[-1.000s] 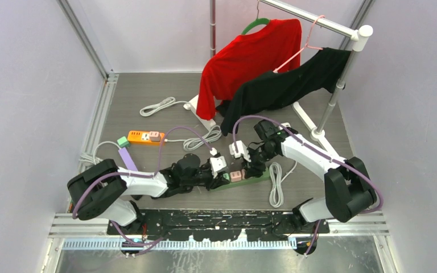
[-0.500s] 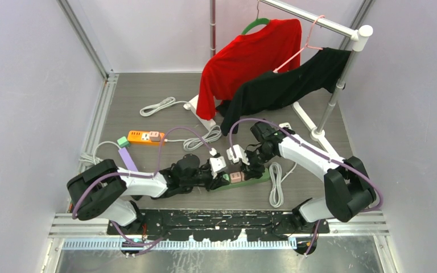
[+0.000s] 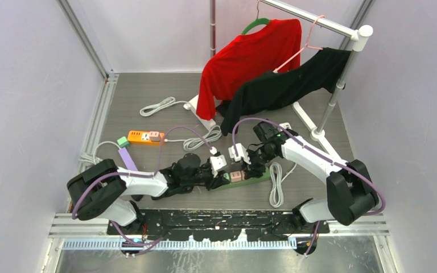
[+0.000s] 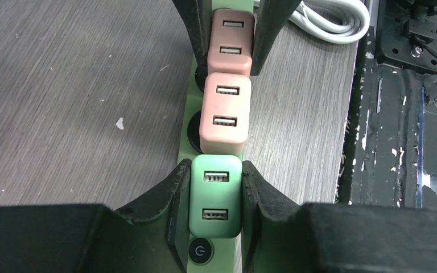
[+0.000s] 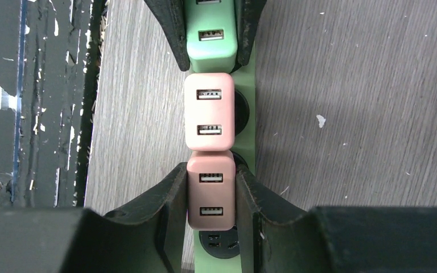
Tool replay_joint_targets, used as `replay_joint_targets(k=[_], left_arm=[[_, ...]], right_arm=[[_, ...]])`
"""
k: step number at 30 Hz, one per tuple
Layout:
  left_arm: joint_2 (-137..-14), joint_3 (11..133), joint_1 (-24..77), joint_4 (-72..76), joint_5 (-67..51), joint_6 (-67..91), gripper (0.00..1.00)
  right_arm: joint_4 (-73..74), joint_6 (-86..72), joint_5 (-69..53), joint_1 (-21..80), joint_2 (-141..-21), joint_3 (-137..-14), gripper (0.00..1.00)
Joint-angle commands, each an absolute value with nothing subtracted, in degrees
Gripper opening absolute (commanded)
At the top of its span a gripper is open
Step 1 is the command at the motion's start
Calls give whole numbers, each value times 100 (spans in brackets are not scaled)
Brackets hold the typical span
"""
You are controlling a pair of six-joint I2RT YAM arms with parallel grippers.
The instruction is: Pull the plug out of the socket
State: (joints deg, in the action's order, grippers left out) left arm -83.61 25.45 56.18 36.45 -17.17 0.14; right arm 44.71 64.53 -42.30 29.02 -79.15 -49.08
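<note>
A green power strip lies near the table's front middle, with three USB plugs in a row on it. In the left wrist view my left gripper is shut on the green plug at the strip's switch end. A light pink plug sits in the middle. In the right wrist view my right gripper is shut on the darker pink plug at the other end, beside an empty socket. Whether its pins are still seated is hidden.
An orange power strip lies at the left, and white cables coil to the right of the green strip and farther back. A clothes rack holds a red garment and a black one. The table's black front rail runs close by.
My right wrist swayed slightly left, then back. Both grips stay as they were, and the left arm has not moved.
</note>
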Motion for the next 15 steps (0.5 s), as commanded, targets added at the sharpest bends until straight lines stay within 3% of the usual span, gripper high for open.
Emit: replay_joint_targets(k=[1, 4, 7, 15], left_arm=[[-8415, 2357, 5558, 3404, -1274, 436, 30], [-8244, 2190, 5582, 3976, -1229, 609, 54], [-7927, 2083, 5591, 4249, -1200, 654, 67], [-7000, 1588, 5706, 4973, -1341, 100, 72]], right_arm=[[4492, 6389, -4687, 3164, -7953, -5028, 1], [4529, 6470, -4554, 3163, -7989, -5010, 1], [4625, 6563, -4544, 3164, -8017, -5019, 1], [4768, 6688, -4612, 3198, -8104, -5062, 1]])
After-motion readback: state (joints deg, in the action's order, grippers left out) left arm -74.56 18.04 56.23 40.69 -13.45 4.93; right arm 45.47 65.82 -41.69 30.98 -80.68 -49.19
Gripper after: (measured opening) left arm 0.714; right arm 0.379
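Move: The green plug is between the left fingers, right at the hand point. The middle pink plug stands about 4 cm to its right and 1 cm farther out, and the end pink plug some 8 cm to its right and 1 cm out. That end pink plug is held in the right fingers, and from the right hand the green plug lies roughly 8 cm to the left and 1 cm back. Left fingers open off the green plug, backing about 2 cm left, dipping, then rising 4 cm; right keeps hold. ##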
